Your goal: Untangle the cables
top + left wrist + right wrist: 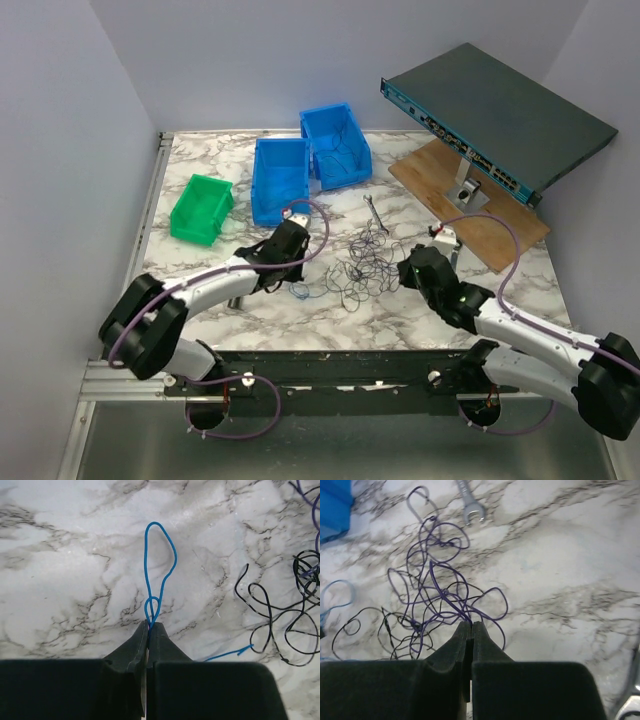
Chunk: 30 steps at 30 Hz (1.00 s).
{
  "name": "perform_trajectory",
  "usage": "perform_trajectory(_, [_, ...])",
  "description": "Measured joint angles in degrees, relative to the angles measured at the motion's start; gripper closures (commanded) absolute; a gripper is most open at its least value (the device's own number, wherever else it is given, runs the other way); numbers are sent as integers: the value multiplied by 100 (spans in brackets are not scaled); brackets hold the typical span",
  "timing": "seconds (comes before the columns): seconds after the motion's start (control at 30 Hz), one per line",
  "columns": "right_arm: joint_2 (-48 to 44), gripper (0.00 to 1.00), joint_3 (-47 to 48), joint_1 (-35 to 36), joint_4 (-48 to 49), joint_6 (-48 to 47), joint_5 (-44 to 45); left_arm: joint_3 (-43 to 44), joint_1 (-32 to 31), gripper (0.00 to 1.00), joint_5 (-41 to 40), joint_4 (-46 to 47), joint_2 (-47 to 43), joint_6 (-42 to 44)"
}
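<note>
The cables lie as a loose tangle (365, 262) of thin purple and black wires mid-table, between my two grippers. A blue wire (175, 557) stands apart to its left, looped on the marble. My left gripper (150, 624) is shut on the base of that blue loop, and its free end (235, 653) trails right toward black strands (270, 615). From the tangle's right edge my right gripper (471, 623) is shut on a purple strand (432, 580) that runs into the knot over black wires (385, 625). In the top view the left gripper (293, 285) and right gripper (405, 270) flank the bundle.
A silver wrench (376, 213) lies just behind the tangle. Two blue bins (280, 180) (336, 145) and a green bin (201, 208) stand at the back left. A dark network switch (500, 110) tilts on a stand over a wooden board (490, 220) at the back right.
</note>
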Motion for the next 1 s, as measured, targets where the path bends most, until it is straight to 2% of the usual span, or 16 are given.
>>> perform_trajectory(0.17, [-579, 99, -118, 2, -612, 590, 909, -11, 24, 100, -459, -400, -1250, -273])
perform_trajectory(0.3, [-1021, 99, -286, 2, -800, 752, 1276, -15, 92, 100, -979, -555, -2490, -645])
perform_trajectory(0.4, [-1082, 99, -376, 2, -841, 782, 1346, -13, 162, 100, -1335, -577, -2999, -813])
perform_trajectory(0.53, [-1067, 99, -385, 2, -975, 938, 1510, 131, 328, 100, -1886, -922, -3163, -970])
perform_trajectory(0.63, [-1060, 99, -385, 2, -1244, 1233, 1749, 407, 614, 100, -2332, -1384, -3305, -1198])
perform_trajectory(0.77, [-1099, 99, -385, 2, -1537, 1593, 2000, 321, 1244, 100, -2658, -1515, -4284, -1611])
perform_trajectory(0.9, [-1217, 99, -385, 2, -1631, 1733, 2083, 4, 1523, 100, -2870, -1478, -5110, -1943])
perform_trajectory(0.93, [-1237, 94, -385, 2, -1624, 1714, 2081, -81, 1534, 100, -2894, -1427, -5193, -1952])
perform_trajectory(0.97, [-1246, 84, -391, 0, -1580, 1624, 2035, -125, 1534, 100, -2896, -1394, -5209, -1947])
perform_trajectory(1.0, [-1250, 64, -417, -4, -1429, 1412, 1886, -188, 1534, 100, -2848, -1331, -5176, -1943])
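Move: The left hand has the blue cable loop pinched just off the table; the dark tangle lies about 17 cm to its right and 4 cm farther out, the black tool some 14 cm left and 1 cm back, the green crate roughly 23 cm left and 18 cm ahead. From the right hand, holding a purple strand, the tangle is about 8 cm left, 5 cm ahead and 7 cm below; the small wrench is 5 cm left and 19 cm ahead, the big wrench 12 cm right and 2 cm ahead. Still pinching the blue loop, the left hand pulls it away from the tangle, first steeply up, then left while climbing more slowly, some 22 cm up and 18 cm left in all, turning about 50 degrees counter-clockwise as its fingers tip up to point more forward. The right hand keeps its purple strand and draws about 8 cm right at nearly the same height, swinging clockwise. ##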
